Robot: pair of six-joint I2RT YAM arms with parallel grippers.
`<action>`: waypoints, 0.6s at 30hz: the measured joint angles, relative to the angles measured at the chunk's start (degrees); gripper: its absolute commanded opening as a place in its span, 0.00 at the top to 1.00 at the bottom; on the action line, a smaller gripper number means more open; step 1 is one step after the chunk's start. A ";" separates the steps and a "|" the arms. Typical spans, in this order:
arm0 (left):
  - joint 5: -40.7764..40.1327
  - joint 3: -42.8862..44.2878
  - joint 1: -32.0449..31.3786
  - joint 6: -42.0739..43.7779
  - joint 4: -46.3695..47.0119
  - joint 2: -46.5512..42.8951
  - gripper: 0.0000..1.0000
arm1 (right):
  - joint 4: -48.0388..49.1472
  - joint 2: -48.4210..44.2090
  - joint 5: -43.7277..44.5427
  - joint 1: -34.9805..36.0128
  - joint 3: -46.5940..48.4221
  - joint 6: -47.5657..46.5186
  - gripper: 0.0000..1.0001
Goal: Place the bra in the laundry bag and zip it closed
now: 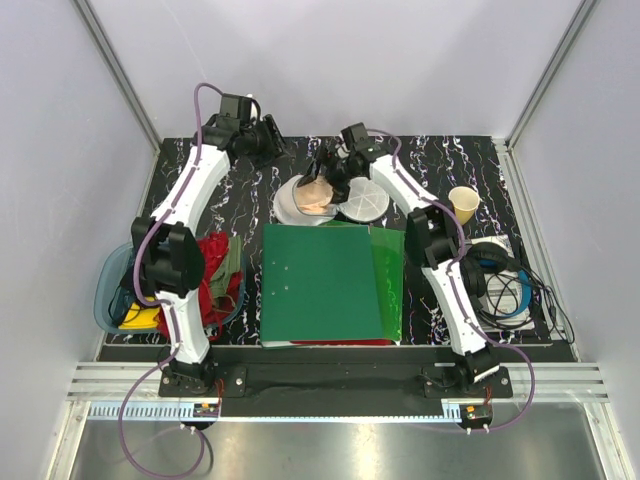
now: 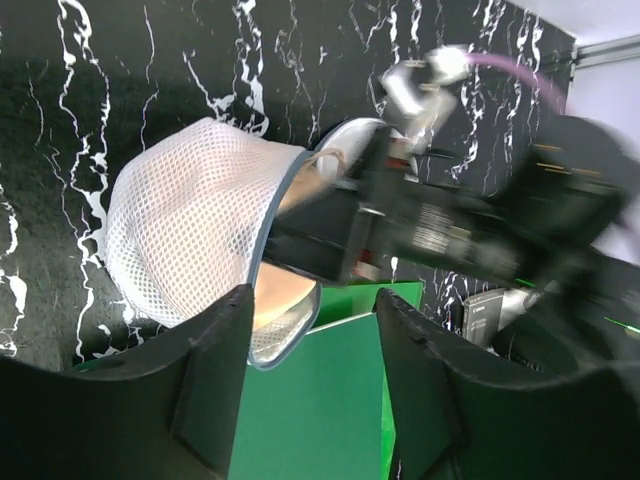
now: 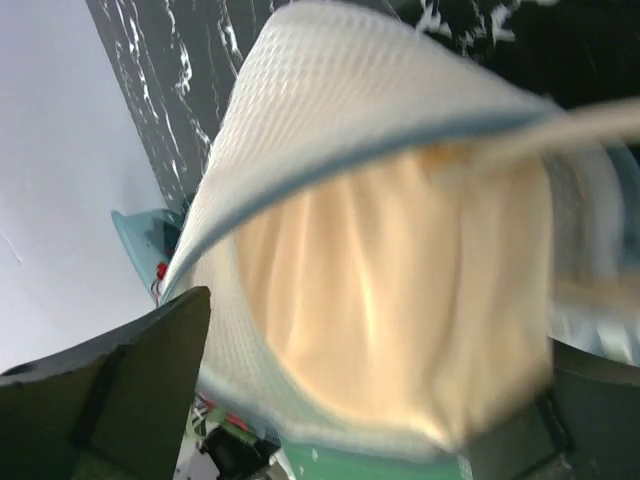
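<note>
The laundry bag [image 1: 296, 200] is a white mesh pouch lying at the back of the table, its mouth turned toward the right arm. The peach bra [image 1: 318, 193] sits inside the mouth. My right gripper [image 1: 326, 178] hovers right at the opening. In the right wrist view the bra [image 3: 400, 290] and the bag's mesh [image 3: 330, 90] fill the frame, and the right gripper [image 3: 380, 340] stands open with its fingers wide on either side. My left gripper [image 1: 272, 140] is behind and left of the bag. In its own view the left gripper [image 2: 315, 370] is open and holds nothing, with the bag [image 2: 185, 230] and bra [image 2: 285, 300] just beyond it.
A green folder [image 1: 330, 285] lies at the table's middle, in front of the bag. A white round disc [image 1: 366, 202] rests to the right of the bag. At the right stand a yellow cup [image 1: 463, 205] and headphones with cables [image 1: 500, 280]. A blue tub [image 1: 112, 295] and red cloth [image 1: 215, 265] are at the left.
</note>
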 measured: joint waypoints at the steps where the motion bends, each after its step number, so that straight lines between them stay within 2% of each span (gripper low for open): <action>1: 0.24 0.02 0.00 -0.17 -0.07 0.42 0.56 | -1.75 -1.11 0.55 -0.22 0.00 -0.92 0.00; 2: 0.28 0.02 -0.24 -0.24 -0.09 0.76 0.62 | -4.13 -2.62 1.44 -0.52 0.00 -2.23 0.00; 4: 0.26 0.02 -1.22 -0.28 -0.13 1.44 0.68 | -8.59 -5.53 3.21 -1.40 0.11 -4.68 0.00; 10: -0.85 0.02 -7.91 0.46 1.40 2.21 0.80 | -18.69 -13.97 12.50 -6.03 -2.10 -13.70 0.03; 11: -1.25 0.24 -9.09 0.52 1.55 2.71 0.81 | -19.50 -15.17 14.10 -6.78 -3.23 -15.21 0.05; 15: -3.08 1.84 -12.94 0.17 2.25 6.86 0.85 | -21.24 -17.14 21.94 -9.42 -7.15 -21.29 0.42; 16: -3.54 2.29 -13.35 0.15 2.25 8.13 0.89 | -21.29 -17.07 23.80 -9.68 -8.31 -22.49 0.43; 18: -4.72 3.34 -13.86 0.00 2.21 11.28 0.91 | -21.59 -16.52 26.69 -9.62 -10.16 -23.91 0.46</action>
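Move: The bra sits in the mouth of the laundry bag. From my left hand it lies about 9 cm to the right, barely 1 cm ahead and some 19 cm down; from my right hand it's about 2 cm left, 1 cm ahead and 5 cm down. The white mesh disc lies level with my right hand, 12 cm to its right and 8 cm below. The dark green board is centred 22 cm behind that hand. I pull my wide-open right hand out of the bag mouth, up and then down again, about 19 cm to the right across the mesh disc, turning its fingers some 35 degrees towards the table and half closing them at the end. My left hand swings about 12 cm right, sinking 8 cm and easing slightly back, to come in above the bra, its fingers closing nearly shut on nothing. ##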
